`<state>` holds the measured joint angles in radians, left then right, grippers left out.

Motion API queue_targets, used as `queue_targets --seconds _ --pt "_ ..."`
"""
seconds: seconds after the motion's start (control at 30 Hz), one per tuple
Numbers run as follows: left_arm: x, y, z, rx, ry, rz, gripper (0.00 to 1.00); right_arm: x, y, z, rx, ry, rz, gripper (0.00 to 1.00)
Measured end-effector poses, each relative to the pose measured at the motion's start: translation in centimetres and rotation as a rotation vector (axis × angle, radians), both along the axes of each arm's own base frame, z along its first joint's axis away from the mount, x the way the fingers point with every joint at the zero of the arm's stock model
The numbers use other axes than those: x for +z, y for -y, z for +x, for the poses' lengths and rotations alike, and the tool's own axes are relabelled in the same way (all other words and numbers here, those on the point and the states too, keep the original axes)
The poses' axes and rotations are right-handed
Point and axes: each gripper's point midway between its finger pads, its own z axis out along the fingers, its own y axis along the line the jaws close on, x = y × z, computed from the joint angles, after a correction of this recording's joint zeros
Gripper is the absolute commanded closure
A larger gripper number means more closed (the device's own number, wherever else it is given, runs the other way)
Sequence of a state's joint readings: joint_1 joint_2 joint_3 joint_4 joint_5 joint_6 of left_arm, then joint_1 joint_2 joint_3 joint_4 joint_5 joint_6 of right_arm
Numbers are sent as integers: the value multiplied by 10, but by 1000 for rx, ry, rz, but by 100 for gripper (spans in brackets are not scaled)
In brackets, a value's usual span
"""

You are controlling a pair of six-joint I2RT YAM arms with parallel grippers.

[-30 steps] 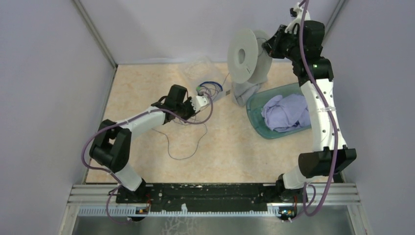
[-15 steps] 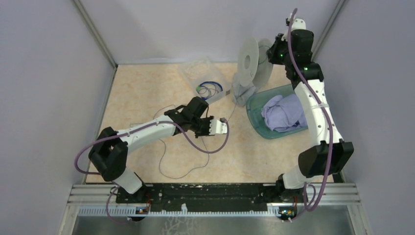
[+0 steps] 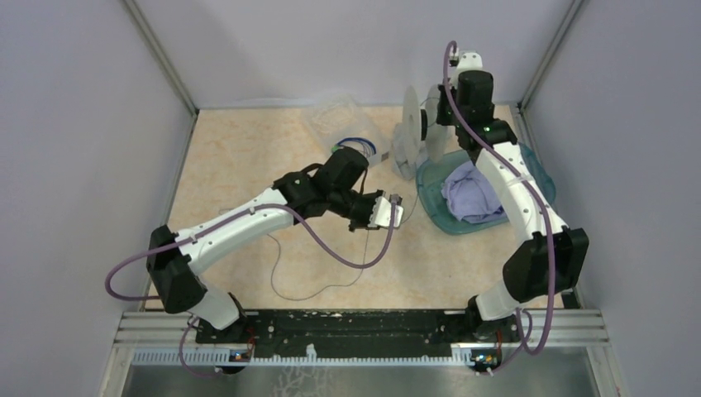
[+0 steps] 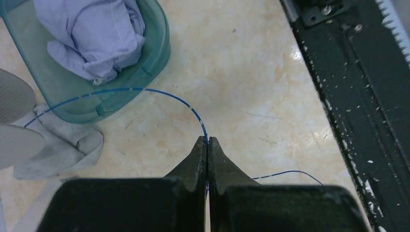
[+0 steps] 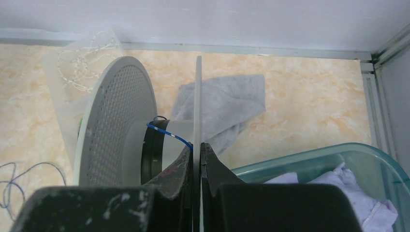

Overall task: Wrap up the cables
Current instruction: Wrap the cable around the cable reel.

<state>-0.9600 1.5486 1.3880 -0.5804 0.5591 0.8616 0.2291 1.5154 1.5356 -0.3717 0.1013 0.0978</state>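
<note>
The cable (image 4: 164, 92) is a very thin dark wire that looks blue in the wrist views. My left gripper (image 4: 207, 140) is shut on it above mid table (image 3: 395, 204). From the jaws the cable arcs right and back past the basin toward the pale grey spool (image 3: 411, 128). Its slack trails in a loop (image 3: 274, 269) on the floor of the table. My right gripper (image 5: 197, 145) is shut on the spool's thin near flange (image 5: 197, 96), holding the spool edge-on at the back. One strand of cable (image 5: 167, 133) crosses the spool's core beside the perforated flange (image 5: 116, 121).
A teal basin (image 3: 438, 217) holding a lilac cloth (image 3: 471, 194) sits right of centre. A grey cloth (image 3: 402, 169) lies under the spool. A clear bag with a coiled blue wire (image 3: 354, 149) lies at the back. A black rail (image 3: 355, 322) borders the near edge.
My left arm has swung right and nearer with the cable, from beside the bag to mid table. My right arm has come down and turned the spool edge-on.
</note>
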Motion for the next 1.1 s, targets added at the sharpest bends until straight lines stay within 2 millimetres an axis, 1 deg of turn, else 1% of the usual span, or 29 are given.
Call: queue_targets --seconds 0.1,0.23,0.33,0.47,0.57,0.67,0.8,0.9,1.1 --pt "20 5 -10 -24 -41 -37 100 -7 5 2 -17 4 -26 100" --pt "42 10 -14 -17 -77 -73 100 -19 9 1 -31 -2 -62 100" --pt "54 12 -12 13 -99 -94 100 -32 7 -4 -21 -17 -89 100" --pt "69 15 -4 92 -121 -124 100 -44 -3 -15 21 -25 -120 100" --pt "80 16 8 156 -139 -156 100 -44 -11 -22 53 -13 -133 100" --pt "93 13 25 227 -167 -199 100 -46 -15 -30 82 -4 -149 100" --pt "113 4 57 332 -212 -275 100 -46 -17 -38 108 9 -165 100" --pt "125 -1 78 392 -244 -324 100 -47 -20 -43 134 18 -174 100" --pt "137 -23 125 531 -323 -409 100 -48 -30 -51 200 34 -182 100"
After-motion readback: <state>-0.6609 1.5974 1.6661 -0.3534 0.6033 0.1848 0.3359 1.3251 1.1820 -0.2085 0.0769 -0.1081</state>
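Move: The left hand, pinching the cable, stands nearer the bases than the cable reel, whose hub lies about 25 cm ahead of it, 6 cm to its right and some 4 cm higher. The right hand grips the reel's right flange, the hub about 4 cm left of it, 2 cm back and 6 cm below. From the left hand, the green tub is roughly 18 cm ahead and 21 cm right, and the clear box some 28 cm ahead and 10 cm left, both nearly 20 cm lower. The left hand keeps its pinch on the cable and first rises with a slight dip back of about 1.5 cm, then sweeps forward and further up towards the reel, ending some 13 cm farther out and 14 cm higher, its wrist turning about 30 degrees counter-clockwise and its downward-pointing fingers levelling off. Meanwhile the right hand, still gripping the flange, brings the reel about 5 cm down, then 5 cm back and 3 cm left to meet it, tipping its left side down and swinging counter-clockwise by some 10 degrees each. ##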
